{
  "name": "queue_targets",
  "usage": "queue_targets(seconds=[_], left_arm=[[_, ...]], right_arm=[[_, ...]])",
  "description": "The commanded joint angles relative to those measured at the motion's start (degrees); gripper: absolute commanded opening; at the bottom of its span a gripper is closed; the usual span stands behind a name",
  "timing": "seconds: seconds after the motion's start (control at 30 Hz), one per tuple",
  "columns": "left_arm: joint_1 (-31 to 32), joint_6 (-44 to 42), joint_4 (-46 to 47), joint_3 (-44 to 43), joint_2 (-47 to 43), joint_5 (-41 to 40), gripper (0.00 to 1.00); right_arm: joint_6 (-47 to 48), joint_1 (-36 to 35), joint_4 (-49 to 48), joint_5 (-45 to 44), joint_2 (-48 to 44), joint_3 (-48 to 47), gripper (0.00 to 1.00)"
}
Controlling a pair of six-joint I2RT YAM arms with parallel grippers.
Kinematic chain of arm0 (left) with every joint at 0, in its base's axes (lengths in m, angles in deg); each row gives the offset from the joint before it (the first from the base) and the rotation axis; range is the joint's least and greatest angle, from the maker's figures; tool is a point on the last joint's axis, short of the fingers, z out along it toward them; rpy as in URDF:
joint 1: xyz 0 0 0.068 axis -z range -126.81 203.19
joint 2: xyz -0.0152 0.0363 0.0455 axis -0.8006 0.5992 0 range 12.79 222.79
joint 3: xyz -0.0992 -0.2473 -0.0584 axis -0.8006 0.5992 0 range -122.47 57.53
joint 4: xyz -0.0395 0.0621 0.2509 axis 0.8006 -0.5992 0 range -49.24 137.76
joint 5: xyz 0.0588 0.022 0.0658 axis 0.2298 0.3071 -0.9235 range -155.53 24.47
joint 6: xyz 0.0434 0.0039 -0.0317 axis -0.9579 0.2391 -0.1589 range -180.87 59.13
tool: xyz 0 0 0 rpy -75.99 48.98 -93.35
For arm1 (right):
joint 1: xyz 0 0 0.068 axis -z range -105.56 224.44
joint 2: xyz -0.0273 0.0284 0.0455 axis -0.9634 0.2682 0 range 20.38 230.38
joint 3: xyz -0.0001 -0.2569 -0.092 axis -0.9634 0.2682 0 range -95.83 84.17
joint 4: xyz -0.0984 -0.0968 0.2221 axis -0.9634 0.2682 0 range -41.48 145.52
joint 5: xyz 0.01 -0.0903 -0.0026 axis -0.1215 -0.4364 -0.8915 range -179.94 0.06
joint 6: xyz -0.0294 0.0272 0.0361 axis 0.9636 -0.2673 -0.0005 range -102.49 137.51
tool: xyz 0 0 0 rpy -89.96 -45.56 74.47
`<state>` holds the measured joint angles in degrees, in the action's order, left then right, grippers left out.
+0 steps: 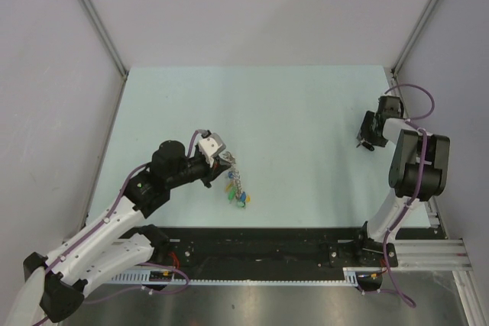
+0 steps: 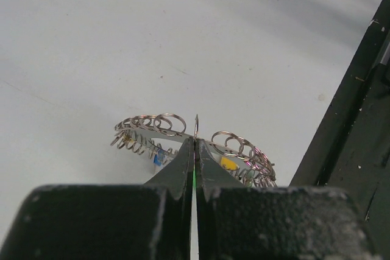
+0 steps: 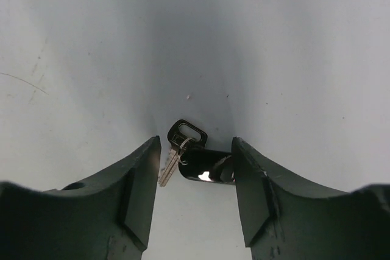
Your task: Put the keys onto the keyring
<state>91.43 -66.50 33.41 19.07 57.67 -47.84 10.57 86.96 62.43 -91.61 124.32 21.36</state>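
My left gripper (image 1: 222, 160) (image 2: 195, 142) is shut on a thin wire loop of the keyring (image 2: 170, 125), a grey coil of small rings. In the top view the keyring (image 1: 234, 177) trails down from the fingertips to a cluster of coloured keys (image 1: 238, 198) hanging above the table. Blue (image 2: 159, 158) and yellow (image 2: 228, 162) key heads show under the coil. At the far right, my right gripper (image 1: 368, 140) (image 3: 196, 144) points down at the table, jaws apart. A black-headed key (image 3: 186, 133) with a glossy black tag (image 3: 207, 165) lies between its fingers, the tag against the right finger.
A black rail (image 1: 267, 246) (image 2: 341, 150) runs along the table's near edge, close to the right of the keyring in the left wrist view. Pale walls and metal posts (image 1: 95, 20) enclose the table (image 1: 290, 112).
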Motion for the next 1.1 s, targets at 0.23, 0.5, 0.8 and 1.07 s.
queue_targets(seconds=[0.23,0.5,0.8,1.07], left_arm=[[0.3,-1.0,3.2,-0.7,-1.0,-0.5,0.00],[0.3,-0.9,3.5,-0.6,-1.9,-0.1,0.00],[0.3,-0.5,3.9,-0.5,-2.2,0.2,0.00],[0.3,-0.4,3.7,-0.4,-1.9,0.1,0.00]], right_arm=[[0.8,-3.7,5.0,-1.2,1.4,-2.3,0.21],[-1.1,-15.9,12.1,-1.9,-4.9,0.6,0.00],[-8.5,-38.0,10.7,-1.1,-13.9,6.6,0.00],[-16.7,-47.6,0.1,0.9,-21.9,16.6,0.00]])
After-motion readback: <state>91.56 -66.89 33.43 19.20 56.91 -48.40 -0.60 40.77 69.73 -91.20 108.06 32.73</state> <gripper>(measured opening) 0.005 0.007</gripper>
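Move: The loose silver key lies practically under the right hand, between its part-open fingers, about 1 cm to the left and 2 cm below. Its black tag is roughly 1 cm right and 1 cm back, also 2 cm down. The keyring, still hanging from the shut left hand, is some 48 cm left, 21 cm back and 10 cm higher. From the left hand the silver key lies about 20 cm ahead, 48 cm right and 19 cm down. Right fingers pinch the loose key set, then carry it about 30 cm left and 12 cm back towards the keyring. ##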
